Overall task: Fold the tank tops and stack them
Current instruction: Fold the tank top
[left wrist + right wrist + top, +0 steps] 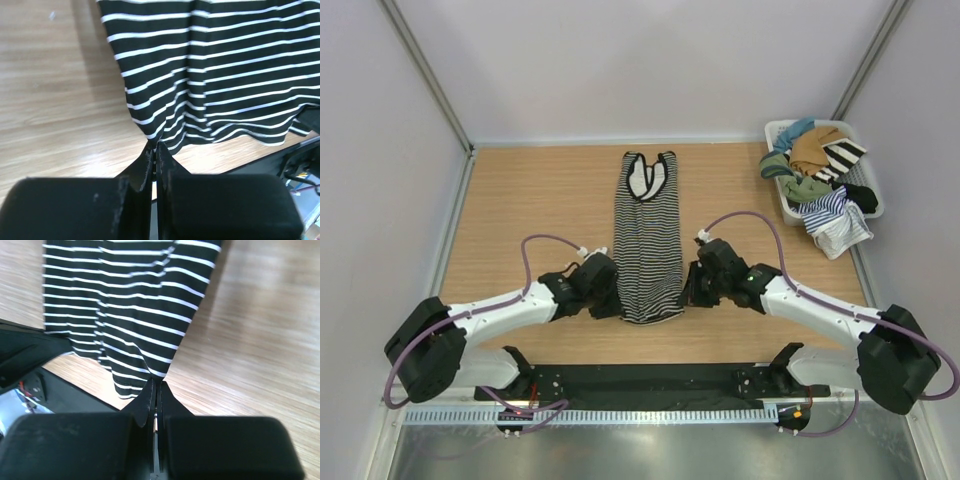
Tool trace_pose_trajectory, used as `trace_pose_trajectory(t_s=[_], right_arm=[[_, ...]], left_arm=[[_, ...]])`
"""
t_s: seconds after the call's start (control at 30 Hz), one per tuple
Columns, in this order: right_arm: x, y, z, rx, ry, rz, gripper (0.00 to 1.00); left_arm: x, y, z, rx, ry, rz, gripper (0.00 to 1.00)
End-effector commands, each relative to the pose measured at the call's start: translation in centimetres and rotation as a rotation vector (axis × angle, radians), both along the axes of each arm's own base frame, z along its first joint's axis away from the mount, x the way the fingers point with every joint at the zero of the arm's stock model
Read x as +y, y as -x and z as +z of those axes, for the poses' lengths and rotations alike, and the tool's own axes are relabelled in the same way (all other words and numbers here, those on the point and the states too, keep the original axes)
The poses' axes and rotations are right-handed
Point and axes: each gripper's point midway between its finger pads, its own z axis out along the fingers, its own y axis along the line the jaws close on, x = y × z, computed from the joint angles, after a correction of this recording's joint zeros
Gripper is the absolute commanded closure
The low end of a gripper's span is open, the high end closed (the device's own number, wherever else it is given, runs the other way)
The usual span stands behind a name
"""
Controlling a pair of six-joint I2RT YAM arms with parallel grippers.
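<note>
A fine black-and-white striped tank top (648,235) lies lengthwise in the middle of the wooden table (520,200), neckline at the far end and hem toward me. My left gripper (611,296) is shut on the hem's left corner. In the left wrist view its tips (154,148) pinch the striped cloth (225,75). My right gripper (688,288) is shut on the hem's right corner, tips (156,383) closed on the cloth (125,305). The blue-and-white striped tank top (828,207) hangs over the near edge of the basket at the back right.
A white basket (777,128) at the back right corner holds several crumpled clothes in tan, green, teal, black and bold stripes. The black base rail (650,380) runs along the table's near edge, just in front of the hem. Walls close in the table's sides and back.
</note>
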Motion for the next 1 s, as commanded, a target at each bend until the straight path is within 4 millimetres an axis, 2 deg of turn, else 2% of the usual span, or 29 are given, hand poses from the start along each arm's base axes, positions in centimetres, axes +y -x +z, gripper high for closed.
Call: trace_pose_trajectory(t_s=[0.0,0.17,0.23,0.33,0.4,0.43,0.5,0.53,0.6,0.67,0.73,0.77,0.8,0.83,0.87,0.9,0.97], right_arm=[[1.0,-2.0,2.5,-0.068,-0.001,0.006,0.99],[1.6,-4.7,4.5,-0.123,0.023,0.002,0.99],[1.4,-6.0,5.2,-0.135,0.035,-0.011,0.99],[0.8,-8.1,6.5,-0.159,0.040,-0.028,0.99],[0.7,-9.6,8.0,-0.185,0.033,-0.031,0.99],[0.7,-10.1,7.9,-0.180,0.040,-0.032,0.99],[0.4,-11.6,8.8,-0.191,0.038,-0.041,0.99],[0.4,-12.2,8.1,-0.179,0.055,-0.035,0.99],[-0.1,-13.7,8.5,-0.185,0.060,-0.048,0.99],[-0.4,-14.8,7.8,-0.172,0.073,-0.051,0.99],[-0.7,-16.4,8.4,-0.190,0.069,-0.066,0.99],[-0.6,-16.8,7.7,-0.172,0.085,-0.064,0.99],[-0.6,-17.9,8.6,-0.194,0.081,-0.072,0.99],[-0.6,-18.4,8.5,-0.193,0.091,-0.074,0.99],[-0.6,-18.9,8.3,-0.190,0.101,-0.070,0.99],[-0.3,-19.6,8.1,-0.182,0.108,-0.067,0.99],[-0.3,-20.4,7.7,-0.175,0.117,-0.069,0.99]], left_arm=[[-0.7,-1.7,1.7,-0.051,-0.026,-0.014,1.00],[-1.4,-4.1,4.2,-0.091,-0.017,-0.015,1.00],[-0.9,-5.4,5.1,-0.109,-0.021,-0.004,1.00],[-0.9,-8.1,7.7,-0.157,0.001,0.017,1.00],[-0.4,-9.7,8.0,-0.159,-0.010,0.037,1.00],[-0.7,-10.4,8.9,-0.167,0.002,0.036,1.00],[-0.4,-11.5,9.0,-0.159,0.004,0.034,1.00],[-0.5,-12.2,9.0,-0.158,0.004,0.038,1.00],[-0.1,-13.5,9.1,-0.160,0.013,0.052,1.00],[0.3,-15.1,9.0,-0.155,0.024,0.078,1.00],[0.3,-16.4,9.3,-0.164,0.041,0.091,1.00],[0.6,-17.1,8.6,-0.150,0.037,0.105,1.00],[0.5,-17.7,8.6,-0.152,0.041,0.107,1.00],[0.2,-18.4,9.3,-0.163,0.056,0.102,1.00],[0.1,-19.0,8.5,-0.145,0.046,0.101,1.00],[0.0,-19.4,8.4,-0.144,0.041,0.096,1.00],[-0.4,-20.8,9.2,-0.162,0.046,0.098,1.00]])
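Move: Both closed hands already hold the tank top's near hem by its corners, a few centimetres above the table. The neckline end they carry it towards lies about 34 cm ahead and 6 cm right of the left hand, and about 33 cm ahead and 8 cm left of the right. The strap tops are some 5 cm beyond that neckline; the laundry basket stands roughly 32 cm ahead and 36 cm right of the right hand. Keeping their pinch on the two hem corners, both hands sweep forward together about 19 cm, carrying the hem up and over the tank top's body towards the neckline, the left arching about 9 cm up and the right some 7 cm. Past the top of the arc they ease down again, the left by 2 cm and the right by about one, with the fingers tipping slightly outward (under 10 degrees) and staying shut. ##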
